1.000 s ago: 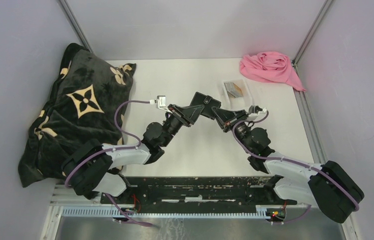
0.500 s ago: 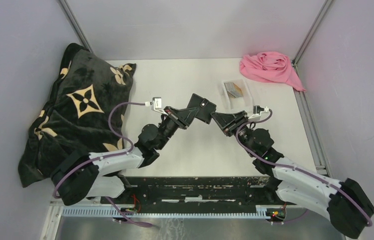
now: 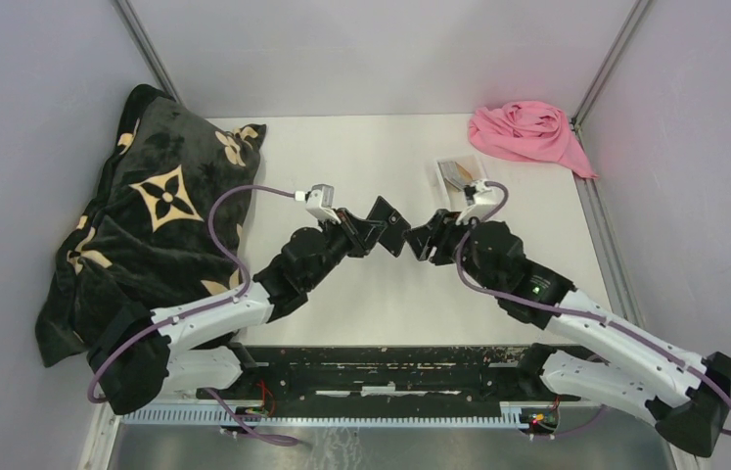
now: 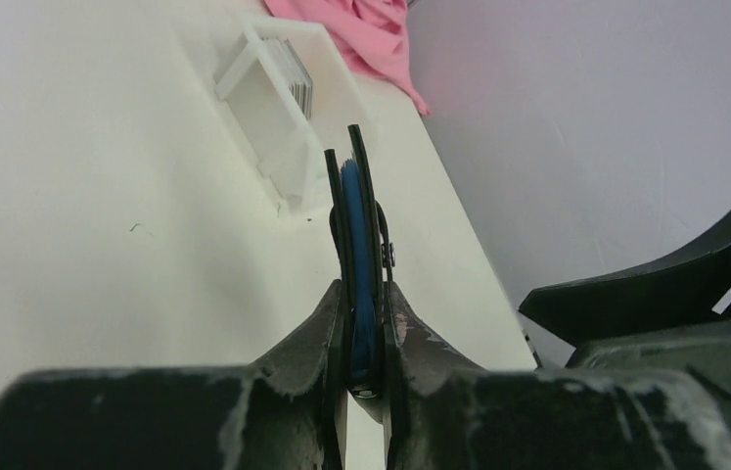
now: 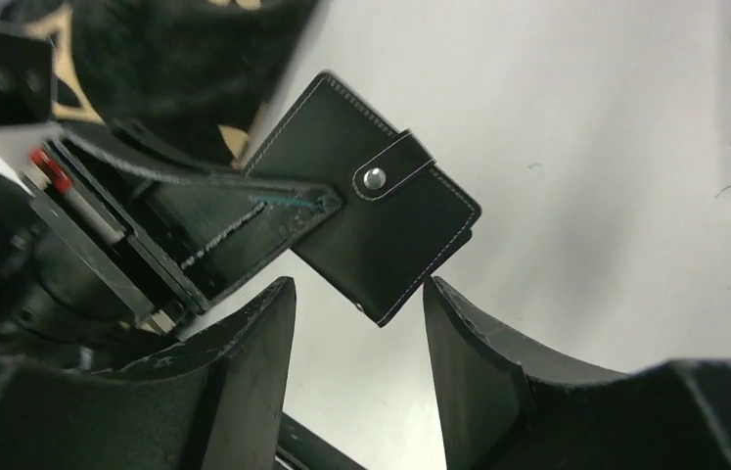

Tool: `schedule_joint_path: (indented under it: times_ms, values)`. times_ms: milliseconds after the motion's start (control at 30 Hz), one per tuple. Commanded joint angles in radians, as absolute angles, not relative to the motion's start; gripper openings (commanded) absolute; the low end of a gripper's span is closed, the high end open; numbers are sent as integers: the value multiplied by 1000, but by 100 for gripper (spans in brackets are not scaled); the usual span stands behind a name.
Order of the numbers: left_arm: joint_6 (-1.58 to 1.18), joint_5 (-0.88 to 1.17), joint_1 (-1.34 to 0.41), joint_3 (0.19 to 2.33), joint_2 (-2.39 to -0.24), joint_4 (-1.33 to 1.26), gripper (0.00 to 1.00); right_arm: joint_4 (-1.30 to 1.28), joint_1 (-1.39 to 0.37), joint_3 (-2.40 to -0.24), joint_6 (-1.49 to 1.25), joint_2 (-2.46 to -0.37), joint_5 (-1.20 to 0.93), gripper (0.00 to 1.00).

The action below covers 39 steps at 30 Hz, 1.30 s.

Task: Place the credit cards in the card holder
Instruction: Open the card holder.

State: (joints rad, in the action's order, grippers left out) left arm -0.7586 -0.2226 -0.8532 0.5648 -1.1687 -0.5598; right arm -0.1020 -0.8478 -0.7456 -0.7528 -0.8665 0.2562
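The card holder [image 3: 388,225], a black closed wallet with a metal stud [image 5: 374,177], hangs above the table's middle. My left gripper [image 3: 369,235] is shut on its edge; the left wrist view shows the card holder [image 4: 357,225] edge-on between the fingers [image 4: 317,333], its blue lining visible. My right gripper [image 3: 427,240] is open just right of the wallet. In the right wrist view the card holder's [image 5: 371,201] lower corner points into the gap of the right gripper [image 5: 359,299] without touching. The credit cards [image 3: 457,174] lie in a clear tray [image 3: 439,168].
A dark blanket with gold motifs [image 3: 146,215] is piled at the left. A pink cloth [image 3: 527,132] lies at the back right corner. The clear tray [image 4: 278,93] stands just behind the right wrist. Grey walls enclose the table.
My right gripper has opened and let go of the card holder. My left gripper has shut on it and now carries it alone, slightly lower and to the left.
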Motion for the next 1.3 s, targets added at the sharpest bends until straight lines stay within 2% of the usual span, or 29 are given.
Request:
schedule_joint_path:
  times_ms: [0, 167, 433, 1267]
  values:
    - [-686, -164, -851, 694, -1194, -412, 3, -278, -927, -866, -527, -968, 375, 57]
    - [-670, -97, -850, 784, -1245, -308, 3, -314, -984, -926, -450, -1052, 479, 57]
    - [-658, -35, -852, 832, -1273, -216, 3, -345, -985, -961, -391, -1070, 545, 57]
    - [-662, 52, -852, 884, -1255, -120, 3, -274, -987, -934, -351, -1163, 483, 58]
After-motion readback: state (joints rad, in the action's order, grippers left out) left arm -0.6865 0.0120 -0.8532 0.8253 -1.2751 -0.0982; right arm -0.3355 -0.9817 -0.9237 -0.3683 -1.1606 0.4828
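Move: The card holder, pinched edge-on in the left fingers, has its middle about 2 cm ahead and 3 cm to the right of the left hand. From the open right hand it lies some 6 cm left, 2 cm ahead and 3 cm lower, its strap facing that hand. The left fingertips are about 8 cm to the right hand's left and 1 cm ahead; the white tray is roughly 12 cm ahead, 11 cm to its right and far below. Downward by about 6 cm, mostly in a quick first plunge, goes the right hand, rolling its left side down some 35 degrees with fingers staying open, to bring them around the strap edge of the card holder. The left hand keeps its pinch and carries the holder to the right, then down and a little back, with a slight clockwise turn and tip downward. ##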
